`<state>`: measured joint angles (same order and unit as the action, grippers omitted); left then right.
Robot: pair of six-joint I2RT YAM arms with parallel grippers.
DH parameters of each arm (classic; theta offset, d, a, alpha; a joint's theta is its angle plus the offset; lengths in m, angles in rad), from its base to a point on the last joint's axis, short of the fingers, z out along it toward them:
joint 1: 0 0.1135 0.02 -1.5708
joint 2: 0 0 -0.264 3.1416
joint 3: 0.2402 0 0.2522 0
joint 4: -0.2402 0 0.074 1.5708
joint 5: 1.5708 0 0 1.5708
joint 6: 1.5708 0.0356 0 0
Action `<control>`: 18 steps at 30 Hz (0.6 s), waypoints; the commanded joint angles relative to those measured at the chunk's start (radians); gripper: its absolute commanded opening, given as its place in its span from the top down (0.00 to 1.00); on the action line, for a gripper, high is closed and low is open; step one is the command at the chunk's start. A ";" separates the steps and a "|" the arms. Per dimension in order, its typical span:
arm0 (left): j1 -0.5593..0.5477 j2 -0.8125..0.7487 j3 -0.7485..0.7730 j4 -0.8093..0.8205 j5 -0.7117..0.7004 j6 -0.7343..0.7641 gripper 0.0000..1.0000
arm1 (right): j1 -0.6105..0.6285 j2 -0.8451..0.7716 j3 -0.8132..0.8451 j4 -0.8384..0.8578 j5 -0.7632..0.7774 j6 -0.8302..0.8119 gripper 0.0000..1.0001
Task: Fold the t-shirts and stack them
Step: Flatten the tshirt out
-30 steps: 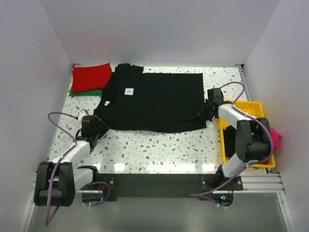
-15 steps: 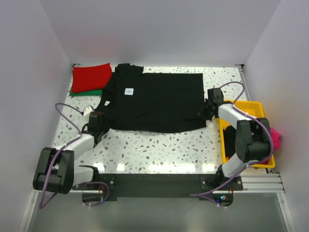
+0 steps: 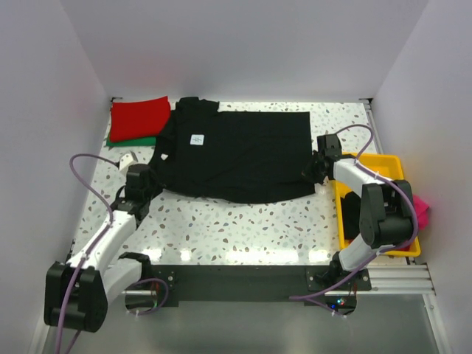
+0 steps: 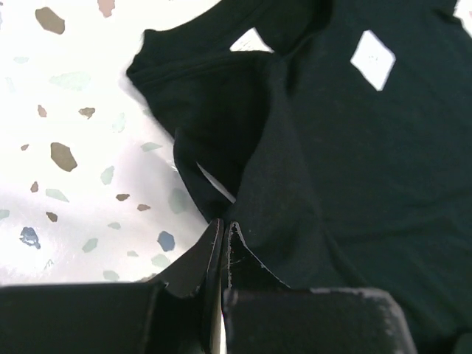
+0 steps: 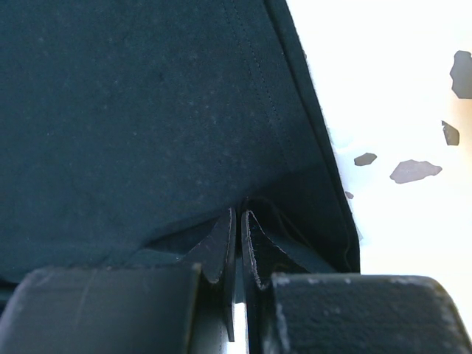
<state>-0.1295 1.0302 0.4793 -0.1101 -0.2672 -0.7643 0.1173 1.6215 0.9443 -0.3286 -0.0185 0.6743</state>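
A black t-shirt (image 3: 236,155) with a small white neck label (image 3: 196,139) lies spread flat on the speckled table. My left gripper (image 3: 150,182) sits at its near-left edge by the sleeve, shut on the cloth. In the left wrist view the jaws of the left gripper (image 4: 223,225) meet on a fold of the black t-shirt (image 4: 346,147) below the label (image 4: 372,59). My right gripper (image 3: 313,168) is shut on the shirt's near-right corner. In the right wrist view the right gripper (image 5: 237,214) pinches the hem of the black t-shirt (image 5: 147,110).
A folded red t-shirt (image 3: 139,118) lies on a green one (image 3: 131,141) at the back left. A yellow tray (image 3: 383,164) stands at the right edge, with dark cloth (image 3: 352,214) in it and pink cloth (image 3: 422,206) at its far side. White walls enclose the table.
My left gripper has gone from open to shut on the shirt's near-left edge, and the left arm's elbow has swung down and outward. The right arm has not moved.
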 commanded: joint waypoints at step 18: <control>-0.007 -0.375 0.070 -0.344 0.243 -0.158 1.00 | -0.002 -0.054 0.051 -0.023 0.008 -0.038 1.00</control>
<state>-0.1322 0.6601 0.4957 -0.4236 -0.0830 -0.8684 0.1173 1.5902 0.9482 -0.3477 -0.0177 0.6567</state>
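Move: Some 25 cm to the right of the left hand and about 12 cm ahead lies the middle of the black t-shirt, roughly 7 cm lower; its near-left part is already pinched in these fingers. The white print is about 12 cm right and 17 cm ahead, the red stack some 25 cm ahead and 7 cm left. From the right hand, holding the near-right corner, the t-shirt's middle is about 26 cm left, 8 cm ahead and 3 cm below. Lifting about 5 cm while drawing back about 5 cm towards its base, the left hand carries the pinched near-left part of the t-shirt away from the white print, drifting some 3 cm right as its left side rolls down about 10 degrees. Fingers stay shut. The right hand keeps its pinch on the near-right corner, easing up only about 1 cm. ##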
